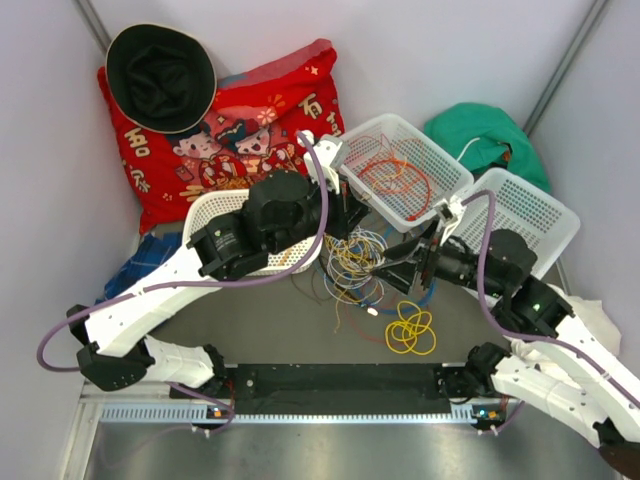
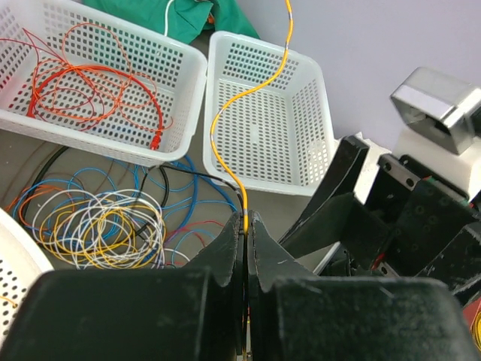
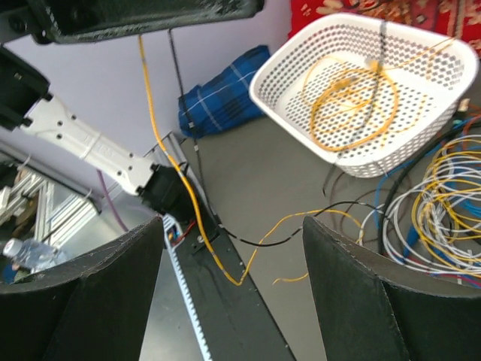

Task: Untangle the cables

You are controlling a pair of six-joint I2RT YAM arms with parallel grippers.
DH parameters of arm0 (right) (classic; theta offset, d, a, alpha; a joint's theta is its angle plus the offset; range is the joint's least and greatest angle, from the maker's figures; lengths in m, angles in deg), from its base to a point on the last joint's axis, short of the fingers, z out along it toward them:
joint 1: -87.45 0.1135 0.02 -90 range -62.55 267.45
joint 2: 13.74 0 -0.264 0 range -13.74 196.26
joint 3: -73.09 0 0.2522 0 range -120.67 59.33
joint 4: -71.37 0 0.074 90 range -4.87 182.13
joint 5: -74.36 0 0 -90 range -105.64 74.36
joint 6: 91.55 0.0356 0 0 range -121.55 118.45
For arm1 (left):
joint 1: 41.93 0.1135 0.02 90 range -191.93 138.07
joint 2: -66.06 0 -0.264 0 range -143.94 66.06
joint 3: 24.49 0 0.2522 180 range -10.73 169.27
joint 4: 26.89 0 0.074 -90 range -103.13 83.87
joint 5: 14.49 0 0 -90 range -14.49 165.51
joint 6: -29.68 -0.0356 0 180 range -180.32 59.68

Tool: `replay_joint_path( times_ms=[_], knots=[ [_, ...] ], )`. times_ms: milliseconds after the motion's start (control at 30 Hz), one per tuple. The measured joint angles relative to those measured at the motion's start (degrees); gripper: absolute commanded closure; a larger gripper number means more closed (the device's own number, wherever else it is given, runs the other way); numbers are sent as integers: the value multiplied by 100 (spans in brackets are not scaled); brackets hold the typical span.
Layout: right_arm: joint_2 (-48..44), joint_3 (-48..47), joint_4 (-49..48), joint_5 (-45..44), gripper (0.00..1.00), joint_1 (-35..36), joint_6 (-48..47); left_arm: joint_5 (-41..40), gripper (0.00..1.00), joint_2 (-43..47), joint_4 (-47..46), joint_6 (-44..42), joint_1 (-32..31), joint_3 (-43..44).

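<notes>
A loose tangle of cables (image 1: 355, 262), blue, white, yellow and red, lies on the table between my arms. It also shows in the left wrist view (image 2: 98, 222) and the right wrist view (image 3: 443, 210). My left gripper (image 2: 246, 219) is shut on a yellow wire (image 2: 225, 113), which hangs down past my right gripper in the right wrist view (image 3: 179, 184). In the top view my left gripper (image 1: 347, 215) is above the tangle's far side. My right gripper (image 3: 237, 282) is open and empty, and in the top view it (image 1: 393, 268) is at the tangle's right edge. A yellow coil (image 1: 411, 330) lies apart at the front.
A white basket (image 1: 445, 165) holds red and orange wires (image 2: 83, 83). An empty white basket (image 1: 540, 215) stands to its right. A third white basket (image 3: 301, 98) with yellow wires sits under my left arm. Red cushion (image 1: 270, 100), black hat (image 1: 160, 75), green cloth (image 1: 490, 135) and blue cloth (image 3: 218, 94) lie around.
</notes>
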Motion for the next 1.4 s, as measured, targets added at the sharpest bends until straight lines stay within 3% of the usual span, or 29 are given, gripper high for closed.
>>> replay_joint_path(
  times_ms=[167, 267, 300, 400, 500, 567, 600, 633, 667, 733, 1100, 1267, 1400],
  knots=[
    [188, 0, -179, 109, 34, 365, -11, 44, 100, 0, -2, 2, 0, 0],
    [297, 0, -275, 142, 57, 505, -35, 83, 100, 0, -2, 4, 0, 0],
    [339, 0, -293, 146, 72, 544, -37, 96, 100, 0, -2, 4, 0, 0],
    [402, 7, -317, 122, 91, 590, -55, 96, 100, 0, -2, 4, 0, 0],
    [337, 9, -319, 2, 100, 590, -103, 94, 100, 7, -17, 4, 0, -17],
    [223, 0, -269, -151, 100, 590, -153, 85, 94, 35, -31, 7, 0, -79],
    [160, -22, -212, -223, 100, 590, -188, 50, 84, 61, -37, 7, 0, -129],
    [96, -74, -103, -326, 100, 590, -229, 9, 48, 90, -37, 11, 0, -184],
    [44, -164, 22, -420, 100, 590, -275, -39, 24, 122, -52, 22, 0, -256],
    [-24, -404, 221, -610, 100, 592, -378, -186, 1, 205, -55, 72, 0, -417],
    [138, -2455, 1154, -1600, 100, 605, -841, -1598, 1, 1108, -13, 610, 0, -1539],
    [450, -2680, 1351, -2015, 100, 610, -804, -1991, 1, 1836, -391, 743, 0, -2337],
    [785, -2717, 1445, -2269, 100, 612, -715, -1768, 1, 2492, -1213, 706, 4, -3346]
  ],
)
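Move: About 3 cm to the right hand's left and 1 cm back, level with it, hangs the yellow cable. From the closed left hand, which holds it higher up, that stretch is some 8 cm back, 3 cm right and 8 cm down. On the table some 32 cm below the right hand lie the cable pile, about 17 cm ahead and 5 cm left, and the yellow coil, level in reach and 9 cm right. Easing about 3 cm left and slightly back, the open right hand closes on the hanging yellow cable. Only then does the left hand open wide, letting go of the yellow and black cables, and draw some 10 cm left and 7 cm down, turning about 20 degrees counter-clockwise. Meanwhile the right carries the cable up roughly 14 cm and right, fingers tipping up, then eases forward and slightly down. ##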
